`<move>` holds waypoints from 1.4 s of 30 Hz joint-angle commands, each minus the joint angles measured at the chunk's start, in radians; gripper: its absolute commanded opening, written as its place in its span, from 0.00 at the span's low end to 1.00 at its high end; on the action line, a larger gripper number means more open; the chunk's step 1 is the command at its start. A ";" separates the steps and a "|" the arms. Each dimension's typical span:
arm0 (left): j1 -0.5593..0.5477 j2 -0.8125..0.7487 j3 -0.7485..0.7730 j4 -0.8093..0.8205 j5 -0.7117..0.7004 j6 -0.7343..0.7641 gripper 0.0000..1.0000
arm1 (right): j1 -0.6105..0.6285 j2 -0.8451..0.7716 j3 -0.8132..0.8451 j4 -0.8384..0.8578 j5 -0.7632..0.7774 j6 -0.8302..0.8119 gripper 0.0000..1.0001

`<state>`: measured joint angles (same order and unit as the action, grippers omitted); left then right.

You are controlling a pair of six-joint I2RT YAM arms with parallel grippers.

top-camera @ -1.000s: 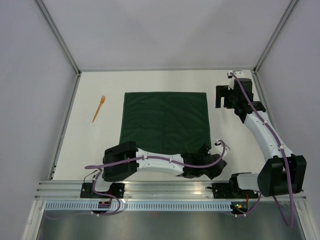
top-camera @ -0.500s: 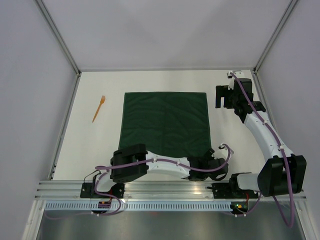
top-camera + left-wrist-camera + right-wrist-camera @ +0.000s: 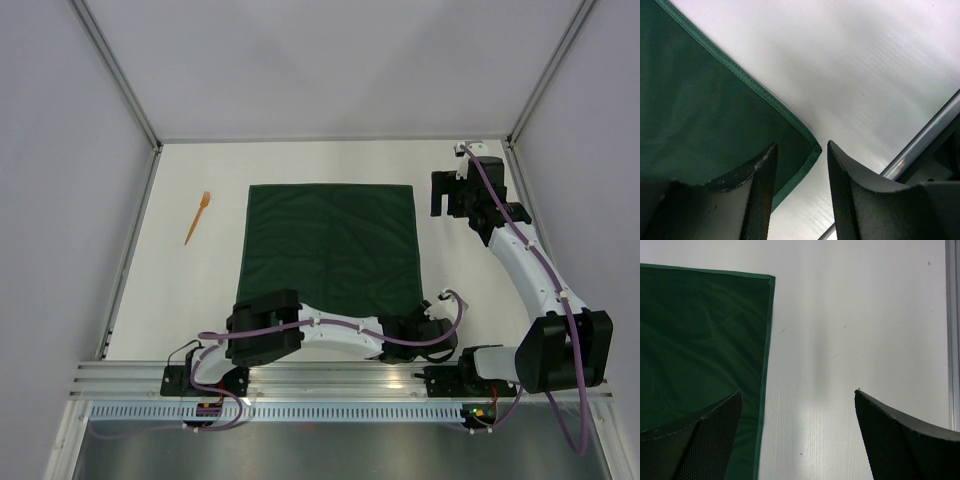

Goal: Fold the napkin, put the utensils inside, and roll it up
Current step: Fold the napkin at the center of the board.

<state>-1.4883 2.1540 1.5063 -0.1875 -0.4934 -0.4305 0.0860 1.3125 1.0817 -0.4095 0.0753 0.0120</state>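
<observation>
The dark green napkin (image 3: pixel 330 248) lies flat and unfolded in the middle of the table. My left gripper (image 3: pixel 418 318) is low at its near right corner. In the left wrist view that hemmed corner (image 3: pixel 812 149) lies on the table between the two fingers of the left gripper (image 3: pixel 801 145); the jaws stand apart and do not pinch it. My right gripper (image 3: pixel 443 200) hovers open beside the napkin's far right corner (image 3: pixel 771 278), with the napkin's right edge and bare table between its fingers (image 3: pixel 798 391). One utensil, an orange fork (image 3: pixel 197 217), lies left of the napkin.
A metal frame rail (image 3: pixel 130 250) runs along the table's left side and another (image 3: pixel 952 335) along the right. The near rail (image 3: pixel 920 145) passes close behind the left gripper. White walls enclose the back.
The left arm has slid right and settled lower at the napkin's near right corner, and its jaws have narrowed. The right arm, napkin and fork have not moved.
</observation>
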 commanded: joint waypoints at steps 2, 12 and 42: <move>-0.007 0.032 0.037 0.045 -0.025 0.026 0.49 | -0.002 0.002 0.024 -0.032 0.007 0.006 0.98; -0.007 0.041 0.037 0.054 -0.034 0.032 0.36 | -0.003 -0.002 0.021 -0.034 0.004 0.003 0.98; 0.108 -0.176 -0.104 0.117 0.105 -0.074 0.02 | -0.003 -0.006 0.020 -0.041 -0.016 -0.001 0.98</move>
<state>-1.4479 2.1017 1.4448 -0.1005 -0.3649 -0.4309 0.0860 1.3125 1.0817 -0.4206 0.0563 0.0113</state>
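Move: The napkin's near right corner lies practically between the left hand's open fingertips, only about 1 cm below. From that hand, the napkin's middle is some 22 cm ahead and 22 cm to the left, and the metal rail about 5 cm straight back. From the idle right hand, the corner lies roughly 27 cm back, 8 cm left and 17 cm below. Left fingers sink about 1 cm, pinch the napkin's corner, drag some 3 cm back-right, then rise forward-left. ##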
